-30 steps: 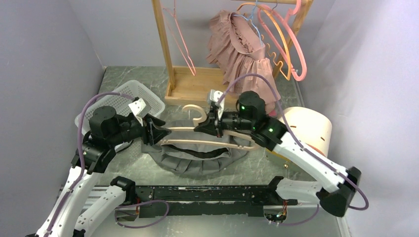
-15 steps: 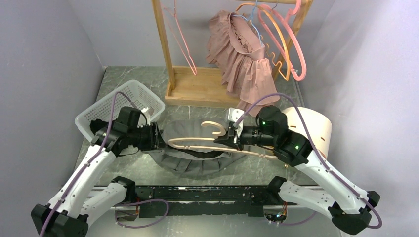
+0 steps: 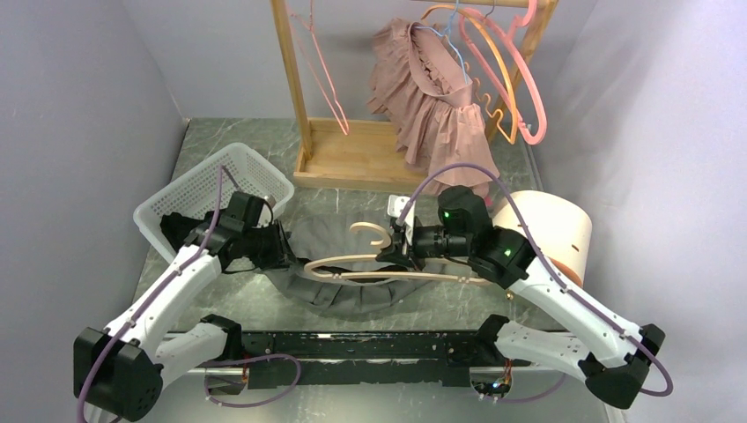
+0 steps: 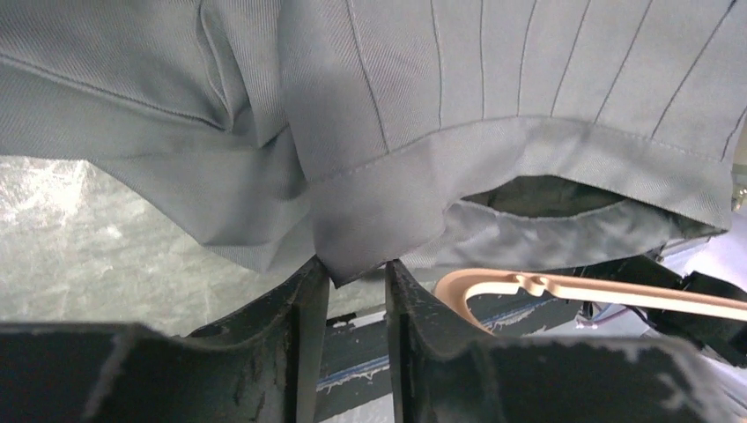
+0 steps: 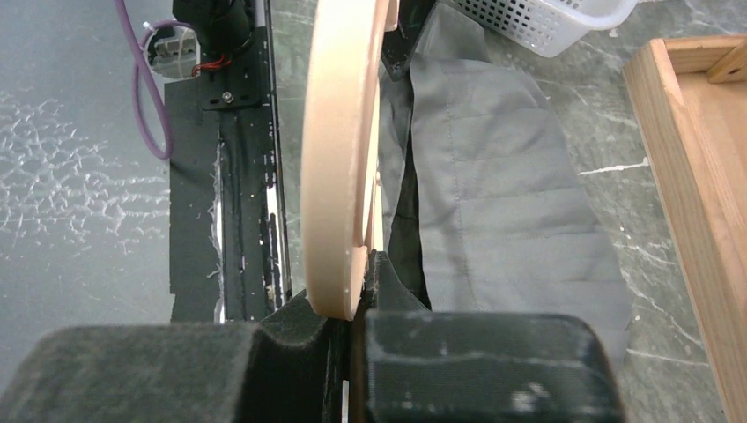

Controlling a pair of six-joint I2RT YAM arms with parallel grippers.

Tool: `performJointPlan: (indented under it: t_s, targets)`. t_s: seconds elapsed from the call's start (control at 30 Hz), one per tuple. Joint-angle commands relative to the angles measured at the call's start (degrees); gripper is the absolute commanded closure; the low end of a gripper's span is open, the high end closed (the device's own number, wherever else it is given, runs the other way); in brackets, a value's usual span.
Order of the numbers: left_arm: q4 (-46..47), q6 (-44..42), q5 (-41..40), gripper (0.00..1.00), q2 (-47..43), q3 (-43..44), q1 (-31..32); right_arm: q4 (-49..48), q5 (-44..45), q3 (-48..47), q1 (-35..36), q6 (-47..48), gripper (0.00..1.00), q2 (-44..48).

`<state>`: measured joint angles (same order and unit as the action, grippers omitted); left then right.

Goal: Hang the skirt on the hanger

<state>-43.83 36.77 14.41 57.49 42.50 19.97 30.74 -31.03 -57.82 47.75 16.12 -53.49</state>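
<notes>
A grey pleated skirt lies flat on the table between the arms, waistband toward the near edge. My right gripper is shut on a pale wooden hanger, holding it level over the skirt. In the right wrist view the hanger stands edge-on between the pads, with the skirt beneath. My left gripper is at the skirt's left end. In the left wrist view its jaws stand narrowly apart, a corner of the skirt's waistband dipping between the tips; the hanger's end shows to the right.
A white slotted basket sits at the left. Behind stands a wooden rack with a pink ruffled dress and coloured hangers. A cream cylinder is at the right, a black rail along the near edge.
My left gripper has let go of the hanger's end, dropped to the skirt's left edge and narrowed its jaws. The right gripper has lowered the hanger a little.
</notes>
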Motion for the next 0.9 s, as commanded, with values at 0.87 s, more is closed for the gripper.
performJointPlan:
  t_s: [0.87]
  targets:
    - [-3.0, 5.9, 9.7, 0.93, 2.4, 12.8, -0.4, -13.7, 20.5, 5.1, 1.4, -5.8, 1.0, 0.1]
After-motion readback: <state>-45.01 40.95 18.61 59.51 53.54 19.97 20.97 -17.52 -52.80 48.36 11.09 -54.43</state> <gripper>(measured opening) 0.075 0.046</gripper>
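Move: The left end of the grey skirt's waistband lies almost between the half-open left fingers, about 2 cm ahead, 1 cm right and 1 below. From the right gripper, which holds the hanger, it is some 17 cm left, 5 ahead and 15 below. The middle of the waist opening is about 14 cm right, 2 back and 3 below the left gripper; the hanger's left end is some 4 cm right, 4 back and 4 above it. Ease the left gripper about 2 cm forward, pinch the waistband's end, then lift it some 6 cm, drifting right towards the hanger. Meanwhile keep the right grip on the hanger and carry it about 4.5 cm forward and slightly down, turning some 15 degrees clockwise so that its left end swings forward to the raised waistband's mouth. ##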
